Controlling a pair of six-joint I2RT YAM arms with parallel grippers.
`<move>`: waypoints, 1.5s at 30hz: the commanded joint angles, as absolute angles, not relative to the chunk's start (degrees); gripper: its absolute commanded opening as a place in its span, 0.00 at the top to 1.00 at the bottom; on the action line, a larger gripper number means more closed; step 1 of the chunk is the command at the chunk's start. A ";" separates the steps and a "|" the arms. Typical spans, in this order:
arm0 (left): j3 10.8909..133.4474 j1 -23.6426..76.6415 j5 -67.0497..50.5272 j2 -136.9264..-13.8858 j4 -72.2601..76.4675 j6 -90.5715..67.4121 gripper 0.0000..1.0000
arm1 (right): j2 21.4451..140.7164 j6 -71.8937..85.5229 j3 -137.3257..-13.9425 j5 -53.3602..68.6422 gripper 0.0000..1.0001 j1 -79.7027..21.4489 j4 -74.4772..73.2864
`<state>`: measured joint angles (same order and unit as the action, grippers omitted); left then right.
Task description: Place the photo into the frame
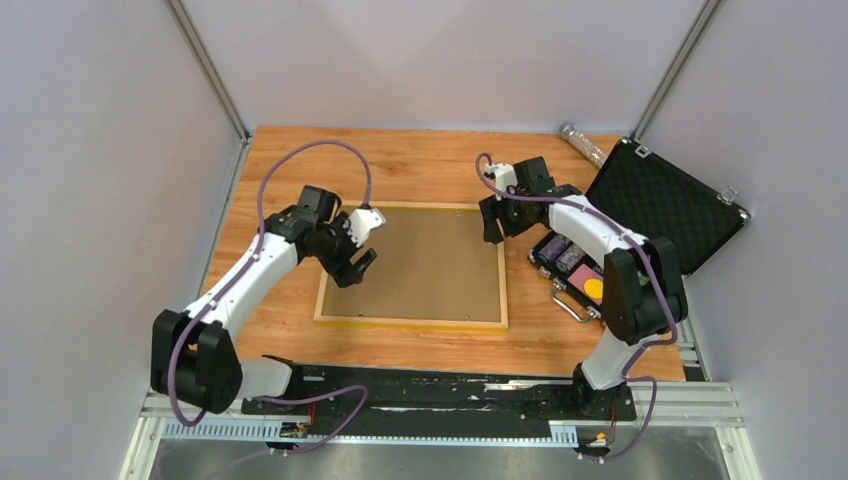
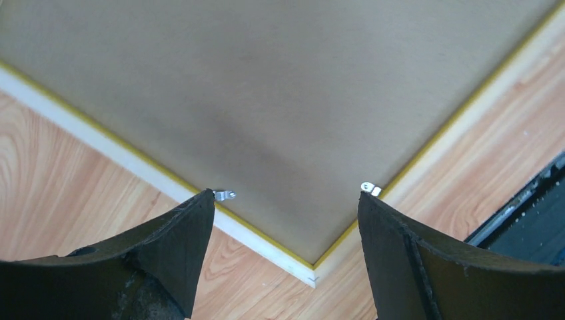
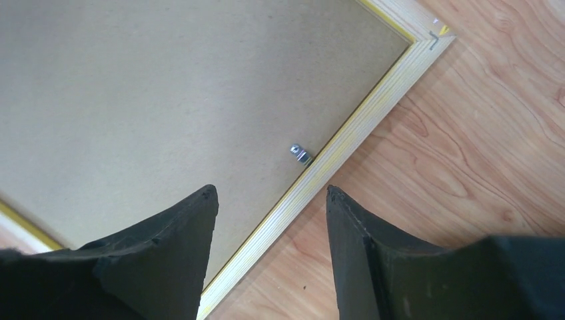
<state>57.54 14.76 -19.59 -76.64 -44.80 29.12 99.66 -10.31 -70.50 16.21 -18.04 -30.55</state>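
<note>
The frame [image 1: 410,322] lies face down in the middle of the table, its brown backing board [image 1: 420,262] facing up inside a thin yellow rim. The photo is out of view. My left gripper [image 1: 355,265] hovers open over the frame's left side; in the left wrist view the gripper [image 2: 286,195] straddles a corner of the frame [image 2: 266,243], with two small metal clips [image 2: 226,195] beside its fingertips. My right gripper [image 1: 497,228] hangs open over the frame's right edge. In the right wrist view the gripper [image 3: 270,189] stands astride the frame [image 3: 346,143], a clip [image 3: 300,154] just ahead. Neither gripper holds anything.
An open black foam-lined case [image 1: 665,205] sits at the right, its lower half [image 1: 575,265] holding small items beside the right arm. A glittery cylinder [image 1: 583,143] lies at the back right. Grey walls enclose the table on three sides.
</note>
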 commanded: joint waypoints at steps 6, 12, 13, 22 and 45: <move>50.61 35.05 -12.14 -70.32 -44.15 34.87 0.17 | 90.87 -13.70 -65.77 19.60 0.41 -17.87 -29.19; 48.94 44.29 -9.33 -74.43 -41.36 32.60 0.20 | 87.26 -15.39 -62.06 18.48 0.41 -17.72 -25.78; 48.99 45.08 -9.15 -75.05 -41.20 32.39 0.21 | 86.91 -15.62 -61.35 18.15 0.41 -17.68 -25.35; 48.50 50.42 -5.18 -83.54 -35.54 30.18 0.28 | 85.86 -16.14 -59.87 16.86 0.41 -16.72 -24.00; 41.89 56.29 2.18 -86.54 -28.65 25.84 0.81 | 76.89 -15.78 -56.88 20.27 0.41 -15.98 -23.96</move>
<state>44.07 56.88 3.55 -83.53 -31.68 28.14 81.67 -15.33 -58.33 17.80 -16.29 -25.74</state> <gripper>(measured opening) 0.268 0.584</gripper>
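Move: The spot on the frame's near bar that the left hand goes for lies about 10 cm back, 9 cm to its right and 9 cm below. On the same bar, a metal clip sits some 4 cm to the left of that spot, and the frame's near-left corner about 13 cm to the left of it. From the right hand, the gripping spot is roughly 20 cm back, 24 cm to the left and 6 cm lower. Back and to its right, then down, the left hand sweeps over the backing board to the frame's near bar, about 9 cm each way, turning some 30 degrees clockwise. Its fingers close from wide open around the bar, one on each side, to pinch it. The right hand, already free and staying open, rises about 5 cm and draws back some 3 cm. ##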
